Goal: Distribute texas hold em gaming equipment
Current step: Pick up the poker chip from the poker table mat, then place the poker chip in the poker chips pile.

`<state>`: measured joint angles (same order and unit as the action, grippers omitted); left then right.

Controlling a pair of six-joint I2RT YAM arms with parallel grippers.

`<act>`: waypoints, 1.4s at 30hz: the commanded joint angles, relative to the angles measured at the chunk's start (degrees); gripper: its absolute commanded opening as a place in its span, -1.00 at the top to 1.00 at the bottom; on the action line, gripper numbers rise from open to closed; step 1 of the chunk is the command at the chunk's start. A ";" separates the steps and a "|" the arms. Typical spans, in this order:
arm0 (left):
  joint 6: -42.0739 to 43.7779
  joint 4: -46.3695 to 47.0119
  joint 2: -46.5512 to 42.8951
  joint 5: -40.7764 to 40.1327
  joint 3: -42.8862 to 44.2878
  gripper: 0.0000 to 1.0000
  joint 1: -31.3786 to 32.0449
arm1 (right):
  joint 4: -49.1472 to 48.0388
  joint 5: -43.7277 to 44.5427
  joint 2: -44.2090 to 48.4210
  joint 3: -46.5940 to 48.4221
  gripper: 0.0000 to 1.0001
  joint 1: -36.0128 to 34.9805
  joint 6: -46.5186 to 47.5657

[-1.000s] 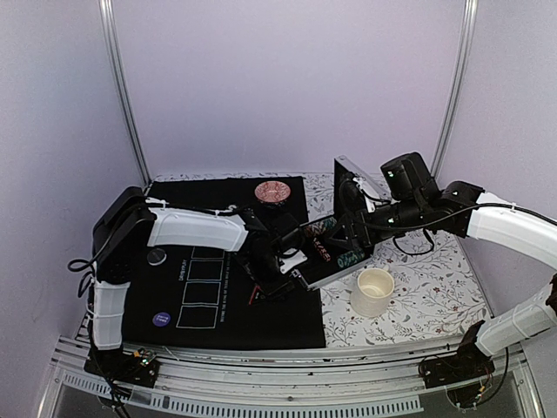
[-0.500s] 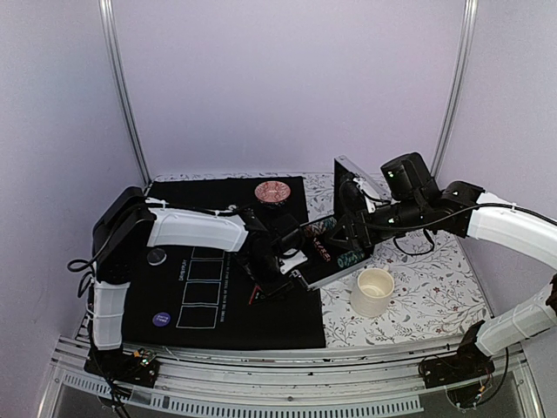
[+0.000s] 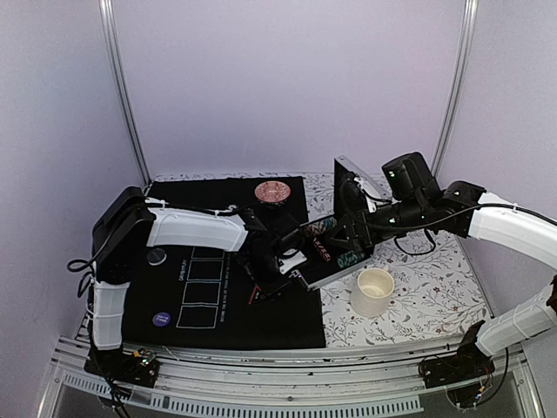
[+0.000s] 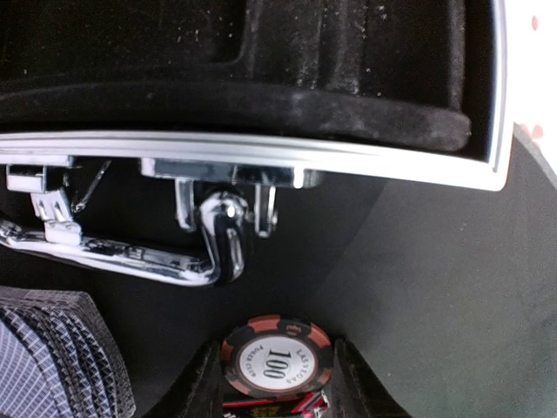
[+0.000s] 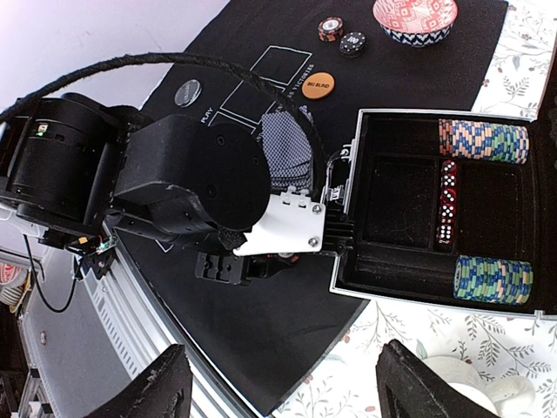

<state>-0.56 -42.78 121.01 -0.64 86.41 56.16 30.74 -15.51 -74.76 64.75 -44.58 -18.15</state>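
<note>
In the left wrist view a black-and-red "100" poker chip [image 4: 276,359] sits on top of other chips, with my left gripper [image 4: 276,383] closed against both its sides. Grey-blue-backed cards [image 4: 52,357] lie fanned just to its left. From above, the left gripper [image 3: 274,277] points down at the black mat beside the open chip case [image 3: 341,266]. My right gripper [image 5: 287,383] hangs open, high over the mat's edge, holding nothing. Its view shows two chip rows [image 5: 483,141] [image 5: 492,279] and red dice [image 5: 447,200] in the case [image 5: 396,200], and the orange disc [image 5: 319,84].
A red patterned bowl [image 3: 272,192] stands at the back of the mat, with two loose chips [image 5: 330,29] beside it. A white cup [image 3: 372,292] stands on the flowered cloth near the case. A purple disc [image 3: 161,320] and a grey disc [image 3: 157,256] lie at the mat's left.
The left gripper's fingers have closed in against the chip. Both arms stay in about the same place.
</note>
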 commanded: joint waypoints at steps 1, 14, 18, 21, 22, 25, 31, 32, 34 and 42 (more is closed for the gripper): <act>0.30 -4.58 0.95 -0.30 -0.67 0.36 0.38 | 0.63 0.56 1.72 -0.36 -0.49 -0.16 0.57; 0.34 -2.38 -5.66 0.01 1.34 0.39 0.44 | 0.73 0.85 2.15 -0.50 -0.49 -0.20 0.62; 1.00 -2.39 -7.16 0.53 1.71 0.40 0.30 | 0.81 1.00 2.24 -0.59 -0.49 -0.16 0.61; 1.87 -2.77 -8.80 0.35 2.44 0.40 -1.18 | 0.80 0.92 2.46 -0.51 -0.49 -0.18 0.63; 2.00 -3.27 -10.13 -0.12 2.97 0.40 -2.15 | 0.73 0.92 2.63 -0.57 -0.49 -0.16 0.66; 2.14 -5.41 -11.23 -2.47 4.61 0.40 -5.81 | 0.80 1.41 3.31 -0.74 -0.49 -0.16 0.75; 4.90 -6.27 -11.48 -4.22 8.48 0.39 -14.00 | 0.98 1.94 4.11 -1.03 -0.49 -0.16 0.75; 5.46 -6.52 -10.65 -4.65 9.63 0.38 -15.32 | 0.96 1.92 4.11 -1.07 -0.49 -0.16 0.68; 6.17 -7.83 -7.91 -5.50 13.28 0.38 -17.87 | 0.99 2.06 4.10 -1.17 -0.49 -0.16 0.70; 9.38 -11.57 5.92 -8.47 30.47 0.38 -26.23 | 1.25 2.56 4.04 -1.32 -0.50 -0.16 0.77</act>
<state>6.33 -51.07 120.99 -7.40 110.56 32.86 31.83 -13.98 -71.94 64.01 -44.58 -17.96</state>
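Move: My left hand already has its fingers shut on the orange-and-black 100 chip, still down at the mat. The black chip waiting by the bowl lies about 28 cm ahead and 10 cm left of this hand, with the red chip some 5 cm left of it. The card deck is 10 cm ahead, 5 left; the orange button 20 ahead, 9 left. From my right hand the black chip is roughly 29 cm ahead, 22 left and 22 below. I keep my left pinch on the chip and draw it straight up off the mat for the first 5 cm, then sweep fast forward and left, away from the case towards the two waiting chips: about 20 cm forward, 10 left and 13 up in all, ending above the orange button. On the way my wrist turns some 20 degrees counter-clockwise and tips the fingertips outward. ##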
